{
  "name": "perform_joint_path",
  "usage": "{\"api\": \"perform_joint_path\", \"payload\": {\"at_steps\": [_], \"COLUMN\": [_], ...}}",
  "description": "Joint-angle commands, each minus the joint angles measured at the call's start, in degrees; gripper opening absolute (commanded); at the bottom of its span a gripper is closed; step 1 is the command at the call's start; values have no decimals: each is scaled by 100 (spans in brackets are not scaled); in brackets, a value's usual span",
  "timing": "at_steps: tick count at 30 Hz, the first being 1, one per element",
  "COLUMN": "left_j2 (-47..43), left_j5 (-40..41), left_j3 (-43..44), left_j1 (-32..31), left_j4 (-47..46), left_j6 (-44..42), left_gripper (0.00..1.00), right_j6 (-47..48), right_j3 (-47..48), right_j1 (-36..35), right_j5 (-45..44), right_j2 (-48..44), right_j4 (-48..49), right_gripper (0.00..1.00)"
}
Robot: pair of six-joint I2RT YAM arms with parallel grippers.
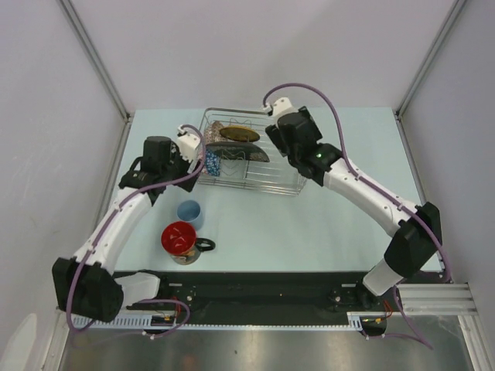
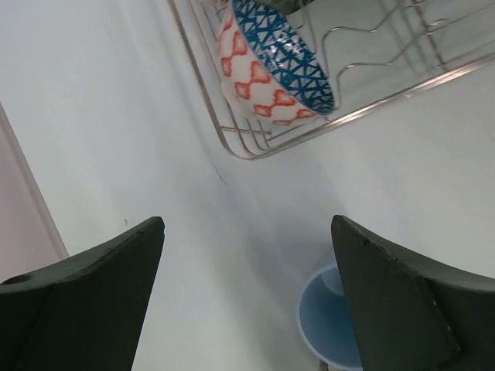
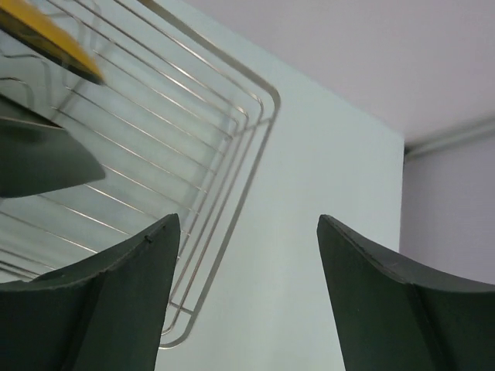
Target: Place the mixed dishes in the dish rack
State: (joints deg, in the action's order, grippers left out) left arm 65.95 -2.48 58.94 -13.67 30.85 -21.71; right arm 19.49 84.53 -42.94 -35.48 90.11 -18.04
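Observation:
The dish rack (image 1: 263, 188) stands at the back middle of the table. On edge at its left end is the blue-patterned bowl (image 1: 213, 162) (image 2: 274, 66), red diamonds on its outside. A reddish bowl (image 1: 203, 139) shows partly behind it. The dark plate with the yellow motif (image 1: 238, 134) (image 3: 46, 39) leans in the middle, beside another dark dish (image 1: 251, 151) (image 3: 39, 162). The light-blue cup (image 1: 190, 212) (image 2: 332, 325) and the red mug (image 1: 180, 239) stand in front of the rack. My left gripper (image 1: 192, 153) (image 2: 247, 224) hangs open and empty at the rack's left end. My right gripper (image 1: 275, 133) (image 3: 247, 220) is open and empty over its right end.
The rack's wire rim (image 2: 348, 116) (image 3: 232, 154) runs well below both grippers. The mug's black handle (image 1: 205, 245) points right. Grey walls close in the table on the left, back and right. The arm bases sit along the near edge.

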Motion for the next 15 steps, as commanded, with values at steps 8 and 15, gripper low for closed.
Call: {"api": "perform_joint_path", "payload": {"at_steps": [8,15], "left_j2": [2034,2553], "left_j5": [37,-138], "left_j3": [1260,1366], "left_j1": [1165,1183], "left_j4": [-958,-1108], "left_j6": [546,782], "left_gripper": [92,92], "right_j6": [-2282,-2564], "right_j3": [-7,-42], "right_j1": [1199,1297], "right_j5": [577,692], "right_j2": [745,1053], "right_j4": [-752,-1078], "right_gripper": [74,72]}}
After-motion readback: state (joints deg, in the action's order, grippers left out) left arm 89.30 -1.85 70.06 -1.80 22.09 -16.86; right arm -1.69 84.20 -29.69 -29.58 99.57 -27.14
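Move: The left hand goes for the dish rack's left side, its middle about 15 cm ahead, level sideways and 14 cm below. The patterned bowl is 9 cm ahead and 5 cm right, the blue cup 8 cm back and straight behind. From the right hand, the rack's right side is 4 cm ahead, 5 cm right and 24 cm below; the dark plate is 4 cm ahead, 12 cm left. Left hand swings about 10 cm forward, veering left outside the rack; right sinks some 11 cm towards its right side. ##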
